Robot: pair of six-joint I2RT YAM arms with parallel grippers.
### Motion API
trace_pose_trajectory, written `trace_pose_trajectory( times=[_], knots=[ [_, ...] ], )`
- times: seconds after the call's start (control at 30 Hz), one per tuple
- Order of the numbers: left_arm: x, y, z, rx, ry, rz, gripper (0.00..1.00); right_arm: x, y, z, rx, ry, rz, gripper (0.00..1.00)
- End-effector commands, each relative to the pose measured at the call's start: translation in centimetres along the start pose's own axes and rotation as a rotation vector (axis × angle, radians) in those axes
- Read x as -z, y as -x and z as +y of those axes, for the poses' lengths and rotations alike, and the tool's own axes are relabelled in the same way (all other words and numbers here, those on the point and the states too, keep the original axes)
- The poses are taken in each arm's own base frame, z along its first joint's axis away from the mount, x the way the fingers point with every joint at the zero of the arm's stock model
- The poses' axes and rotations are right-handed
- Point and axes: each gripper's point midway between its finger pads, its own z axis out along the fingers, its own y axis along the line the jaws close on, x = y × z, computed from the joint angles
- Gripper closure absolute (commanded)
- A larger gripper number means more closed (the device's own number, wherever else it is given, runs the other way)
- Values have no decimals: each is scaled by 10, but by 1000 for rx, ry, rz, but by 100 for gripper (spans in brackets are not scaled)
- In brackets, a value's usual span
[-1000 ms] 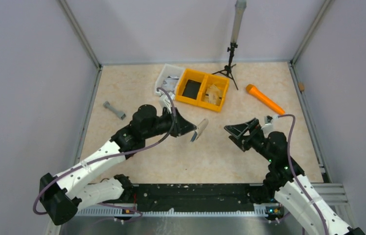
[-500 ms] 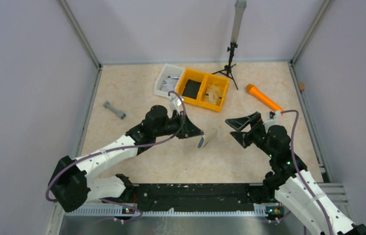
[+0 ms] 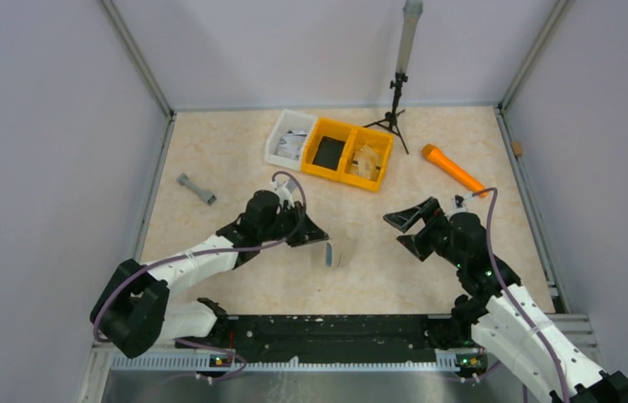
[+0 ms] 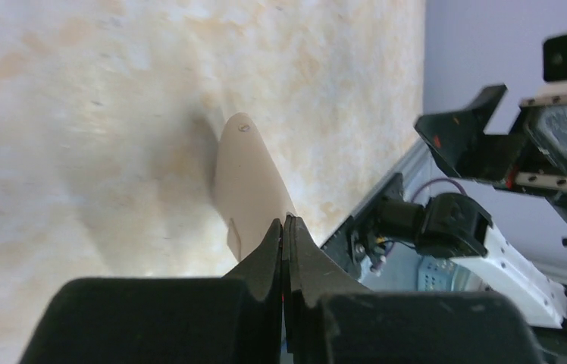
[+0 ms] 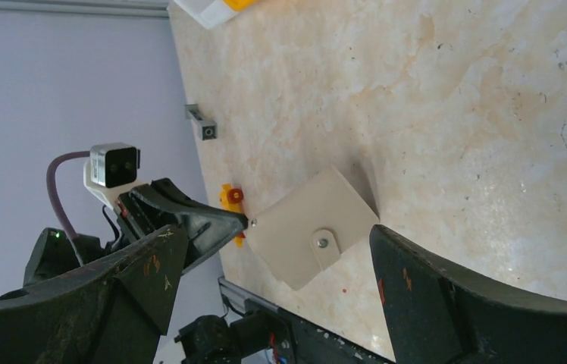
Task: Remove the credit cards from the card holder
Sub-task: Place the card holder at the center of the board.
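The card holder (image 3: 336,253) is a thin beige flap-wallet with a snap tab, standing on edge on the table. My left gripper (image 3: 319,240) is shut on its upper corner; in the left wrist view the beige face (image 4: 246,182) sticks out past the shut tips (image 4: 284,224). My right gripper (image 3: 410,230) hangs open to the right of the holder, apart from it. The right wrist view shows the holder's face (image 5: 303,220) between my wide-spread fingers (image 5: 417,280), further off, with the left gripper (image 5: 189,220) pinching its corner. No credit cards show; they are hidden.
A yellow two-part bin (image 3: 349,156) and a white bin (image 3: 290,138) stand at the back centre. A tripod (image 3: 395,109) is behind them. An orange cylinder (image 3: 455,170) lies at the back right, a grey dumbbell-shaped piece (image 3: 196,189) at the left.
My left arm carried the card holder nearer and down until its edge met the table. My right gripper opened slightly wider and stayed about where it was.
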Motion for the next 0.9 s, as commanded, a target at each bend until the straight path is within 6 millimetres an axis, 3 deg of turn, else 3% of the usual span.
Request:
trace_pose_trajectory(
  times=[0.0,0.23,0.27,0.3,0.37,0.43,0.73,0.87],
  knots=[
    [11,19,40,0,98,-58,100,0,0,2,46,-1,2,7],
    [21,22,89,36,229,-33,100,-2,1,2,79,-6,-1,7],
    [24,24,94,25,261,-40,94,-2,2,2,89,-10,0,7],
    [28,24,99,12,299,-47,81,-2,2,1,98,-20,1,7],
    [37,28,102,-23,341,-69,40,-4,1,-1,118,-35,10,7],
    [40,29,103,-66,358,-58,27,-6,1,-4,131,-52,19,7],
    [34,26,108,-204,447,81,21,-20,-18,-10,156,-94,79,7],
    [18,9,104,-293,461,201,24,-24,-23,-7,160,-82,96,7]
  ],
)
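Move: The shut left fingers hold one edge of the card holder, whose middle hangs some 3 cm back, 2 cm right and 4 cm below them. The bare patch of board it is bound for is about 12 cm below, 1 cm back and 1 cm left. From that hand the orange tray stands some 24 cm ahead and 6 cm right, the white tray 28 ahead and 9 left. That patch lies roughly 15 cm left, 3 back and 15 below the wide-open right hand. The left hand carries the card holder about 7 cm to its left while sinking some 6 cm and easing forward a little to lay it on the bare board, then opens wide to let it go and ends off its left edge, the fingers tipping some 25 degrees steeper downward on the way. Meanwhile the right hand, still wide open and empty, sinks about 5 cm, late on also drifting slightly left towards the card holder and touching nothing. ##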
